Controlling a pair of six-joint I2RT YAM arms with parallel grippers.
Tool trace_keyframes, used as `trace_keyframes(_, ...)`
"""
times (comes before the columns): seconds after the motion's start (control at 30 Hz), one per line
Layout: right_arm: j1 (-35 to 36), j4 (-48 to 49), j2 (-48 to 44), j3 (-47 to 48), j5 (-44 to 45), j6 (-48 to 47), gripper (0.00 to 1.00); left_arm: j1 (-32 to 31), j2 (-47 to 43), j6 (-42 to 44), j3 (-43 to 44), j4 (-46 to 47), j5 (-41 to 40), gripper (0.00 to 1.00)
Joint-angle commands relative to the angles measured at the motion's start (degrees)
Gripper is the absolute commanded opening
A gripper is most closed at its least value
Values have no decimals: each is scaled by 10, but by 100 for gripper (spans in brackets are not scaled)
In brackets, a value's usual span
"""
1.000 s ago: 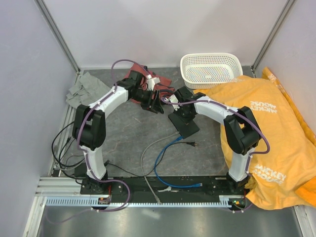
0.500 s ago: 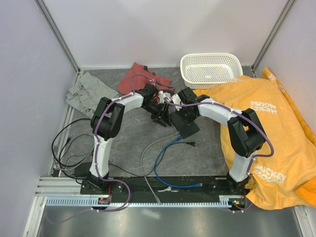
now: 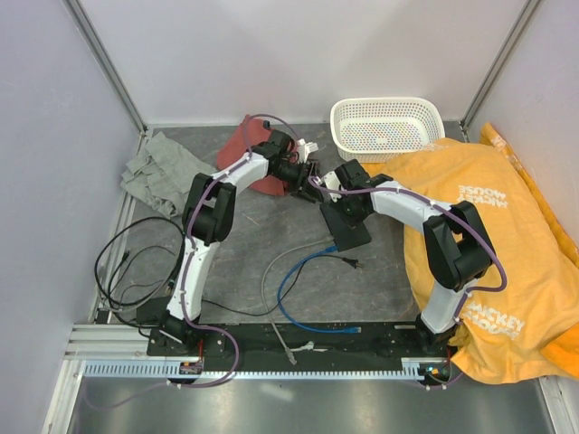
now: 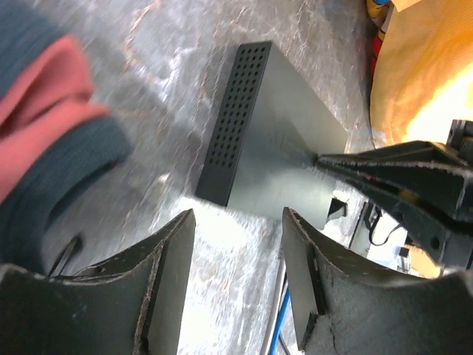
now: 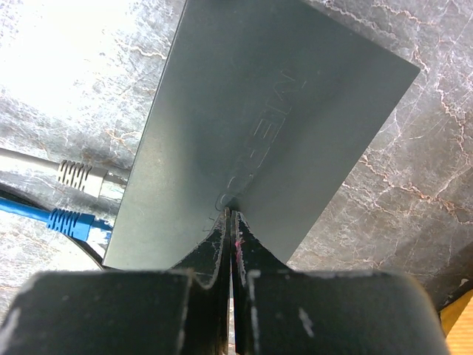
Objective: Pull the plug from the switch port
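Note:
The switch (image 5: 251,126) is a flat black box on the grey table, also seen as the switch (image 3: 348,226) in the top view and the switch (image 4: 277,148) in the left wrist view. A grey plug (image 5: 81,174) and a blue plug (image 5: 72,220) sit at its port edge. My right gripper (image 5: 233,211) is shut, its tips pressed down on the switch's top face. My left gripper (image 4: 238,222) hangs open above bare table beside the switch's perforated side, nothing between its fingers (image 4: 171,274). From above, the left gripper (image 3: 306,172) is behind the switch.
A red cloth (image 3: 253,145) and a grey cloth (image 3: 158,163) lie at the back left. A white basket (image 3: 384,127) stands at the back right beside an orange sheet (image 3: 488,235). Blue cable (image 3: 294,312) and grey cable (image 3: 267,285) loop toward the arm bases; black wires (image 3: 127,271) lie left.
The left arm swung in toward the switch and moved lower. The switch slid slightly right under the right gripper, and the cables shifted with it.

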Motion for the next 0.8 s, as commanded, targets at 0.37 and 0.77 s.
trace_keyframes(0.37, -13, -10, 5, -3, 11, -1, 0, -12, -160, -37, -304, 139, 96, 58)
trace_keyframes(0.77, -14, -18, 7, -11, 14, -2, 0, -70, -124, -103, -305, 198, 45, 59)
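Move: Behind the open left fingers, about 12 cm back, 4 cm to their right and 3 cm lower, is the gray plug in the switch's port edge; the blue plug sits roughly 2 cm nearer the base than the gray one. The switch's middle is some 6 cm back and 9 cm right of the left hand. From the shut right fingertips, the switch's middle lies about 3 cm ahead and 1 cm left, the gray plug 3 cm back and 6 cm left. Drawing back about 11 cm towards the gray plug, the left hand bows out some 3 cm to its left and returns, rising slightly before sinking to end 1–2 cm lower. Its jaws stay a little over half open and roll about 10 degrees, forward side down. The right hand stays put, its closed tips still resting on the switch's top. ##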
